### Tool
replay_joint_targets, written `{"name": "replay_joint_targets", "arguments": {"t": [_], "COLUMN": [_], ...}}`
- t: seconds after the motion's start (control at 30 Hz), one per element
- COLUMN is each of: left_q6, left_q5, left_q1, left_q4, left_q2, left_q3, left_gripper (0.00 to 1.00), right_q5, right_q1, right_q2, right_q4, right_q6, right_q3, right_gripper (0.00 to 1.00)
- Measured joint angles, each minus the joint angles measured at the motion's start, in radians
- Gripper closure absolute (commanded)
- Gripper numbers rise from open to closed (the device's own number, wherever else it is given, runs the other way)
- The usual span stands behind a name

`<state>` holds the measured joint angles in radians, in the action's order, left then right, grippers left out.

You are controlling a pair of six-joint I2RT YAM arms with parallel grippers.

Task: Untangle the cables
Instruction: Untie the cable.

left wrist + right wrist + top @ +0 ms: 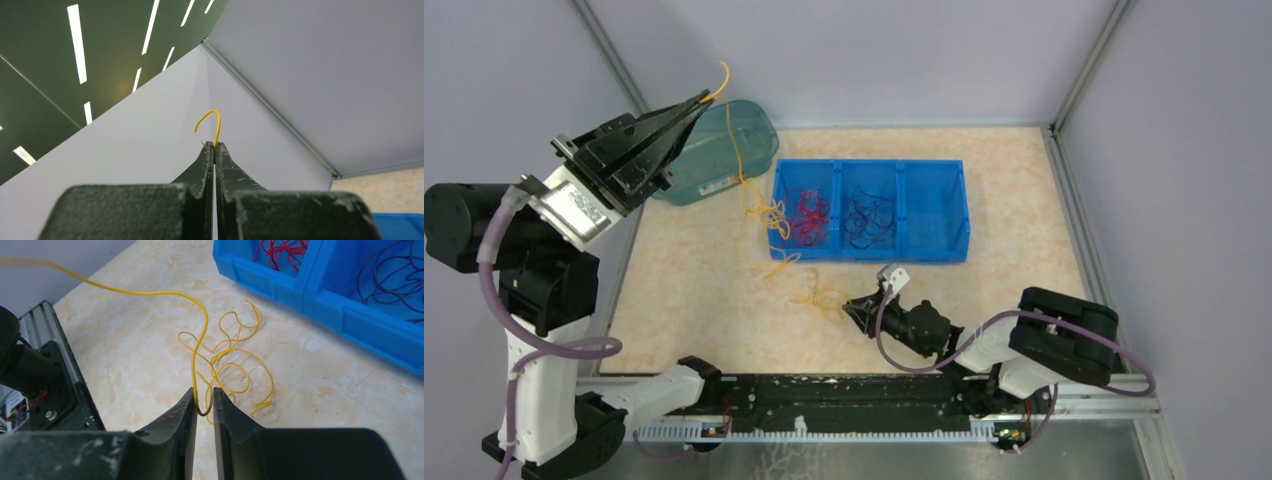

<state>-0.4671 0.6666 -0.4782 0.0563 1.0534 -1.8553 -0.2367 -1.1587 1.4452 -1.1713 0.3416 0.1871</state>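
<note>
A yellow cable [736,150] runs from my raised left gripper [707,97] down past the bin's front to a curly heap on the table by my right gripper [846,307]. In the left wrist view the left gripper [214,146] is shut on the yellow cable's [216,125] hooked end. The right gripper [203,392] sits low over the table, jaws a narrow gap apart, with a loop of the yellow cable [200,340] between them. Red cables [809,215] and dark purple cables [869,218] lie in separate bin compartments.
The blue three-compartment bin [934,250] stands mid-table, its right compartment holding no cables. A teal container [744,125] lies at the back left under the raised left arm. Enclosure walls surround the table; a metal rail [824,400] runs along its near edge.
</note>
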Motion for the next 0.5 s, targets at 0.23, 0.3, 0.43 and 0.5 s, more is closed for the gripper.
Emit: {"name": "replay_joint_targets", "arguments": {"t": [0.23, 0.3, 0.43, 0.5], "left_q6": [-0.156, -0.222, -0.422, -0.544], "left_q5": [-0.097, -0.170, -0.320, -0.383], "left_q1": [0.000, 0.000, 0.000, 0.000], "left_q4": [-0.011, -0.032, -0.106, -0.138], "left_q2": [-0.056, -0.057, -0.042, -0.029], "left_q3": [0.105, 0.119, 0.123, 0.111], "left_gripper": [1.00, 1.00, 1.00, 1.00], "right_q5": [-0.060, -0.103, -0.198, -0.265], "right_q1": [-0.001, -0.003, -0.004, -0.004], "right_q2": [-0.193, -0.272, -0.413, -0.492], "right_q4": [0.065, 0.094, 0.192, 0.277], "right_q6": [0.001, 0.005, 0.039, 0.077], "right_q3": [-0.035, -0.059, -0.105, -0.121], "right_gripper": [1.00, 1.00, 1.00, 1.00]}}
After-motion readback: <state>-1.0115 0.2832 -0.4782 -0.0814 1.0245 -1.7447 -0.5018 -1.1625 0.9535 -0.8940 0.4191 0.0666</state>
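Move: The yellow strand runs between my right fingertips, practically at the hand point, with the fingers still partly open. From there a loose yellow heap lies on the table about 5 cm ahead, 6 cm left and 9 cm down, and the blue box's middle some 22 cm ahead, 4 cm right and 8 cm down. My left hand already holds the cable's end high up; the strand at my right fingers is about 3 cm ahead of it, 14 cm right and 58 cm below. I shut my right fingers and pinch the yellow strand, while that hand rises about 4 cm and draws some 7 cm to the right, away from the table heap and turning clockwise. My left hand keeps its grip on the cable end, dips slightly, then swings left and forward and climbs a little, its fingers turning counter-clockwise and farther upward. ##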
